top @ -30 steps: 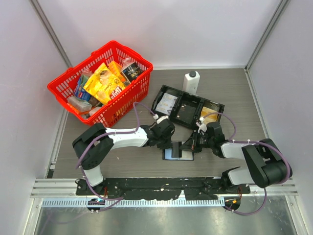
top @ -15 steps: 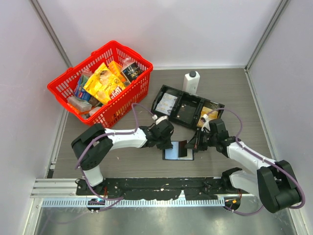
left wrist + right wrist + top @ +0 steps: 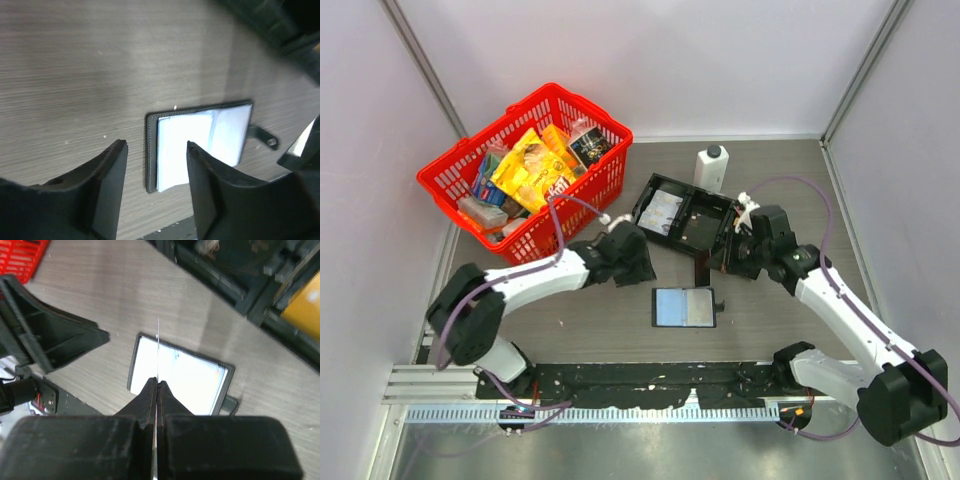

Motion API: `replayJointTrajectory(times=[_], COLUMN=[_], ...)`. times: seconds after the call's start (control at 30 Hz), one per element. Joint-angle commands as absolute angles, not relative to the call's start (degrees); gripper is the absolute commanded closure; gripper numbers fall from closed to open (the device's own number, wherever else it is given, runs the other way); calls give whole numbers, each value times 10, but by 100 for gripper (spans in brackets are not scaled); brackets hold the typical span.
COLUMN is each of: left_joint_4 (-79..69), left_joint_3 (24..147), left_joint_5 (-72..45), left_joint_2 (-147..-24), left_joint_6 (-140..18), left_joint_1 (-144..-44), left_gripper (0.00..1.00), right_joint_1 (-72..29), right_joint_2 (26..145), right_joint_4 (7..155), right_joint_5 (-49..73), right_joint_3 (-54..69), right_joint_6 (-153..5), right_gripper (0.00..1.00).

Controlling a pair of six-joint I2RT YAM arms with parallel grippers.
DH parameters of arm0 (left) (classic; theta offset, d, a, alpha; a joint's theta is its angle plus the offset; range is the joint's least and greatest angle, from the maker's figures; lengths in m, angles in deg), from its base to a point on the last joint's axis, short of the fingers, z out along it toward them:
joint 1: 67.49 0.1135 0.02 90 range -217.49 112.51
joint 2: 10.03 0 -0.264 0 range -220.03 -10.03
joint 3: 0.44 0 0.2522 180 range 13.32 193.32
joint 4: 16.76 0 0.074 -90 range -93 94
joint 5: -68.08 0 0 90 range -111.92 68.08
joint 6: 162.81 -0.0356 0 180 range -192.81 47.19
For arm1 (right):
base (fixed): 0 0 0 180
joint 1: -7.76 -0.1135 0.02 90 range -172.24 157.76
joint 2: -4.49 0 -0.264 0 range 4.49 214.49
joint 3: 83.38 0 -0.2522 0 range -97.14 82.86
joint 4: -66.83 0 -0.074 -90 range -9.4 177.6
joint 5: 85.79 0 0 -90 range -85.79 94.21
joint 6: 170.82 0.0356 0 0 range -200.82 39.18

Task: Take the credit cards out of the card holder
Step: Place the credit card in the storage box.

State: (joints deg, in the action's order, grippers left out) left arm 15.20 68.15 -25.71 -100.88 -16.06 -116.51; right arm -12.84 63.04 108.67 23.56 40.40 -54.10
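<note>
The card holder [image 3: 685, 308] lies open and flat on the table, its light blue and grey inner faces up; it also shows in the left wrist view [image 3: 200, 140] and the right wrist view [image 3: 195, 380]. Above and behind the holder, my right gripper [image 3: 717, 258] [image 3: 157, 382] is shut on a thin credit card [image 3: 703, 268] that appears edge-on [image 3: 158, 350]. Left of the holder, my left gripper [image 3: 638, 268] [image 3: 156, 146] stands open with nothing between its fingers.
A long black three-compartment tray [image 3: 692, 222] sits just behind the right gripper, with a golden-yellow card [image 3: 305, 305] in one compartment. A white bottle [image 3: 711, 167] stands behind the tray. A red basket [image 3: 525, 170] full of packets fills the far left.
The left gripper opened and drew back to the left, off the holder. The right gripper rose toward the tray with a card, leaving the holder lying open.
</note>
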Motion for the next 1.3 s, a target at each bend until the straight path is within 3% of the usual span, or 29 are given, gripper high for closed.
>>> replayJointTrajectory(times=[0.0,0.23,0.4,0.63,0.83,1.27], left_joint_4=[211,314,364,363,328,294], left_joint_3=[690,690,695,647,596,551], left_joint_5=[-276,-318,-372,-425,-501,-505], left_joint_2=[-901,-733,-630,-521,-456,-389], left_joint_6=[-208,-272,-343,-399,-405,-470], left_joint_1=[-1102,-989,-954,-954,-954,-954], left_gripper=[41,1,0,0,0,3], right_joint_1=[-170,-269,-320,-354,-364,-382], right_joint_2=[674,795,866,911,930,1005], right_joint_4=[1151,1215,1223,1099,965,814], right_joint_5=[131,-74,-207,-357,-375,-380], right_joint_3=[297,147,98,140,190,258], right_joint_6=[-605,-703,-780,-928,-1034,-1174], right_gripper=[99,99,99,99,99,99])
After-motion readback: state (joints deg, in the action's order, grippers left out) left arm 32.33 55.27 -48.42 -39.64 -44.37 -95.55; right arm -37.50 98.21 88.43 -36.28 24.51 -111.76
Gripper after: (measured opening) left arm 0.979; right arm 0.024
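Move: The right hand holds a card; the storage box's middle compartment lies about 13 cm ahead, 3 cm left and 11 cm below. Its white-card compartment is some 16 cm ahead and 14 cm left, the yellow-card one 10 cm ahead and 7 cm right; the open card holder is 8 cm back and 9 cm left. From the left hand the middle compartment is roughly 15 cm ahead, 13 cm right, 5 cm lower. Right hand rolls, carrying its card 13 cm forward over the middle compartment; opening left hand withdraws 25 cm left, rising. ##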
